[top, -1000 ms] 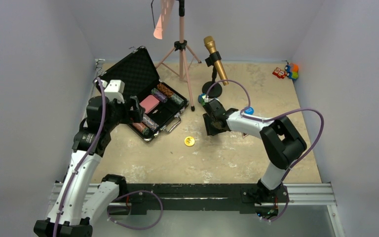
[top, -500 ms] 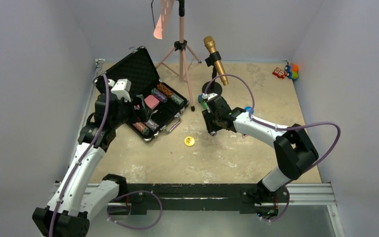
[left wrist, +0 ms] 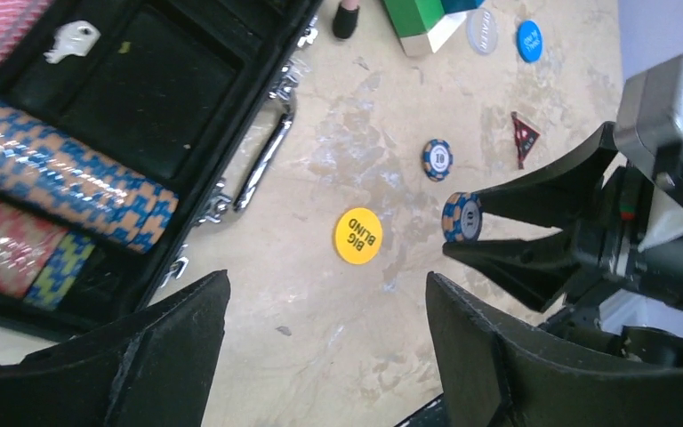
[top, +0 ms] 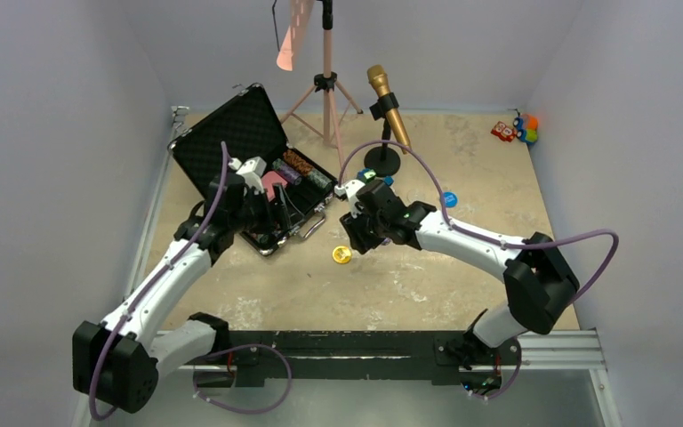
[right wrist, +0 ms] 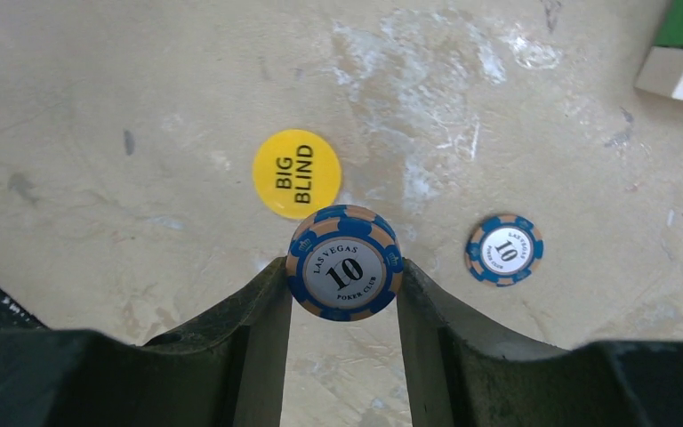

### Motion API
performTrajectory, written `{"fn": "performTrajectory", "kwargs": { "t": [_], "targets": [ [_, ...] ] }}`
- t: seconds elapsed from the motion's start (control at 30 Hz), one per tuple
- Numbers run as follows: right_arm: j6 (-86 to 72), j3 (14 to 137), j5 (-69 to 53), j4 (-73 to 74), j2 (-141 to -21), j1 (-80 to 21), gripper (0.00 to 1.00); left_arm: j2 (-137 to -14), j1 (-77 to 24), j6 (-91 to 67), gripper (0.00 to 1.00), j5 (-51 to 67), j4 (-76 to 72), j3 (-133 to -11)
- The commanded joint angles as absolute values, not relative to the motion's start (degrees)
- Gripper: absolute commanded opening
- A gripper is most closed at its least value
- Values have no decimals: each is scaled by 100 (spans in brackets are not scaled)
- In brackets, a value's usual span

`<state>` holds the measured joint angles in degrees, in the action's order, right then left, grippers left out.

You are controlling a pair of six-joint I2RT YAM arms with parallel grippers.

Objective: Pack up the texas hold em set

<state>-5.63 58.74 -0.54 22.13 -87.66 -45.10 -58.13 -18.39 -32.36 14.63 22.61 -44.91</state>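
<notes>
The black briefcase [top: 236, 133] lies open at the back left, with chip stacks [left wrist: 62, 187] and a pink card deck [left wrist: 0, 31] in its foam tray [left wrist: 142, 89]. My right gripper [top: 354, 237] is shut on a short stack of blue-and-tan "10" chips [right wrist: 345, 262], held on edge above the table beside the yellow BIG BLIND button [right wrist: 296, 173]. Another "10" chip [right wrist: 503, 250] lies flat to its right. My left gripper [left wrist: 326, 280] hangs open and empty over bare table by the case's handle [left wrist: 262, 160]. A triangular button [left wrist: 523, 136] and a blue button [left wrist: 528, 40] lie farther off.
A gold microphone on a stand [top: 389, 111] and a pink tripod [top: 326, 89] stand behind the case. A green block [left wrist: 422, 13] sits near a grey round button [left wrist: 482, 31]. Small toys [top: 518, 129] lie in the far right corner.
My left arm swung right and forward, from over the case's contents to its front edge. My right gripper carried the chips leftward and up, to beside the yellow button.
</notes>
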Motion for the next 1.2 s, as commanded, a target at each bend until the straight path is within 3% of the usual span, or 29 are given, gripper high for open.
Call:
{"fn": "performTrajectory", "kwargs": {
  "t": [0.0, 0.3, 0.93, 1.17],
  "targets": [
    [-108, 6195, -571, 2054, -8464, -4735, 0, -6326, -1918, -3834, 82, 2432, 1132, -4342],
    [194, 6307, -1062, 2070, -8319, -4925, 0, -7353, -1997, -4797, 75, 3958, -657, -3973],
    [395, 6565, -1029, 2179, -8333, -4931, 0, -8341, -2509, -5542, 70, 4917, -1724, -3708],
    [403, 6589, -1042, 2146, -8374, -4931, 0, -8361, -2566, -5599, 57, 4955, -1778, -3720]
  ]
}}
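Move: The small chip stack pinched in the right fingers lies roughly 18 cm to the left hand's right, level in reach and 9 cm lower. From that hand, the yellow Big Blind button is about 15 cm right, straight across and 17 cm down; the case handle 8 cm right, 7 cm ahead, 15 cm down. From the right hand, the left gripper is about 18 cm left, 1 cm ahead and 8 cm up; the loose chip 6 cm right, 4 cm ahead, 8 cm below. The right fingers keep their pinch on the chip stack, bringing it about 4 cm left and as much up, a little back, turning some 15 degrees counter-clockwise. The left hand comes about 12 cm right to meet it, sinking 4 cm and drifting back, its wrist swinging some 40 degrees to point mostly right; its fingers narrow partway around the stack's two faces, without visible contact. ##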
